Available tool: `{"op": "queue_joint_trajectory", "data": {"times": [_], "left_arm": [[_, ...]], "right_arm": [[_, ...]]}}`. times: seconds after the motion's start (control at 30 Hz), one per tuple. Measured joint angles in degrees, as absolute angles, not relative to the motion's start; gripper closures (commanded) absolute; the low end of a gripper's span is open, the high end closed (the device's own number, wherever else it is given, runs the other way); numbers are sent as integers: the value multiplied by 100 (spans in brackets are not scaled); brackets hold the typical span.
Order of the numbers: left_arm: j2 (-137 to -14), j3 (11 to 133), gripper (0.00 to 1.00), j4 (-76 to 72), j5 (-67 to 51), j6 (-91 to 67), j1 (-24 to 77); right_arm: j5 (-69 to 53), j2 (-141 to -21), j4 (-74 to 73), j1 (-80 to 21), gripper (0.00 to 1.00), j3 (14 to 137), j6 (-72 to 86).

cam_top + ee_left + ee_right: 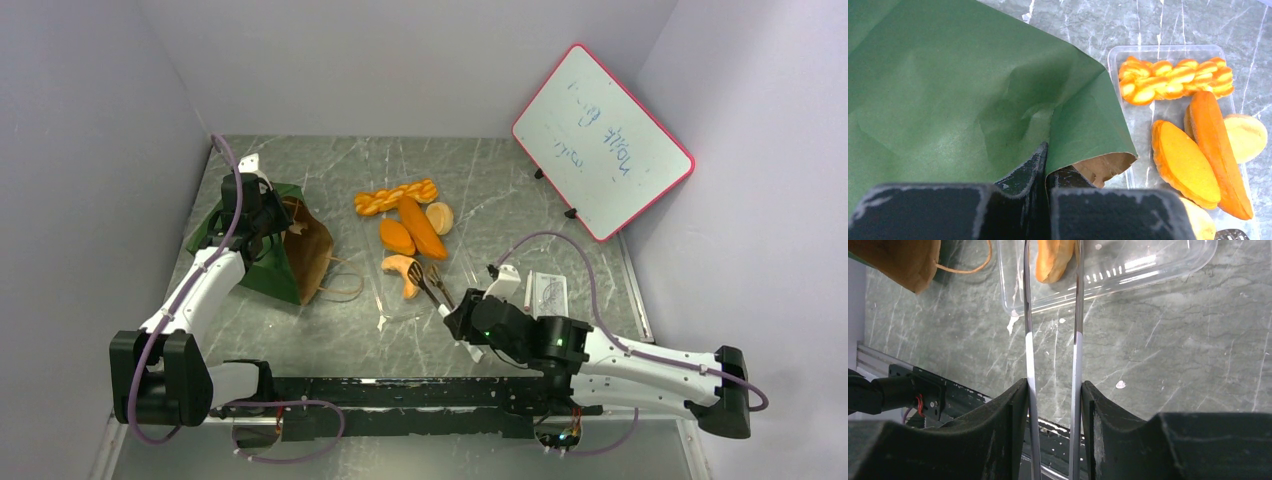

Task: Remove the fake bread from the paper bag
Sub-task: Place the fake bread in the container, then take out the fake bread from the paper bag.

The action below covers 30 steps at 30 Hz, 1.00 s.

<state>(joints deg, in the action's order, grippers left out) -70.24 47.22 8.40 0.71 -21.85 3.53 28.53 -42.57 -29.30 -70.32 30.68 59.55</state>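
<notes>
The paper bag (283, 262), dark green outside and brown inside, lies tipped on the table's left with its mouth toward the middle. My left gripper (262, 215) is shut on the bag's upper edge (1083, 125), pinching the green paper between its jaws (1050, 165). The fake bread lies in a clear tray (462, 252): a braided loaf (397, 197), a long roll (422, 228), an oval roll (397, 237), a pale bun (440, 217) and a croissant (402, 272). My right gripper (462, 322) is closing on metal tongs (1077, 340), whose arms straddle the croissant (1050, 260).
A red-framed whiteboard (603, 140) leans at the back right. A small white card (547, 290) lies right of the tray. The bag's tan loop handle (345, 285) trails on the table. Walls close in on the left, back and right.
</notes>
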Motion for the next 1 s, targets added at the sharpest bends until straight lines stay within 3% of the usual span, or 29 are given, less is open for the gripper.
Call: {"op": "queue_joint_trajectory", "data": {"times": [0.6,1.0], "left_arm": [[-6930,4722,93,1048,-152,-1769,353],[-6646,4751,93,1575,-644,-1391,353]], "right_arm": [[3444,-4834,-3129,-7876,59,4093,5537],[3162,-6149,-1555,-8051,59,4316,4703]]}}
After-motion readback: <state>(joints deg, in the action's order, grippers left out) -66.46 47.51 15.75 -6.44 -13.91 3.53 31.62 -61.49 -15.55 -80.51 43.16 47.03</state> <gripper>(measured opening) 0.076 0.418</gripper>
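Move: The mouth of the paper bag lies about 30 cm to the right hand's left, some 15 cm ahead and about 4 cm lower. Nearer stands the curved bread in the clear container, around 10 cm ahead, 10 cm left and 11 cm down; the oval bread is about 8 cm farther out than it, and the bag's handle loop some 22 cm left of the hand and 8 cm ahead. From the left hand the bag mouth lies about 5 cm back, 5 cm right and 6 cm down. With its grip still on the spread tongs, the right hand rises about 5 cm to lift them clear of the curved bread, then swings some 10 cm left towards the bag mouth, speeding up as it goes, turning roughly 15 degrees counter-clockwise and tipping the tongs upward. The left hand keeps its pinch on the bag's rim and, after a short wait, draws it about 3 cm back and slightly right while turning it some 10 degrees clockwise, bringing the bag towards the approaching tongs. ##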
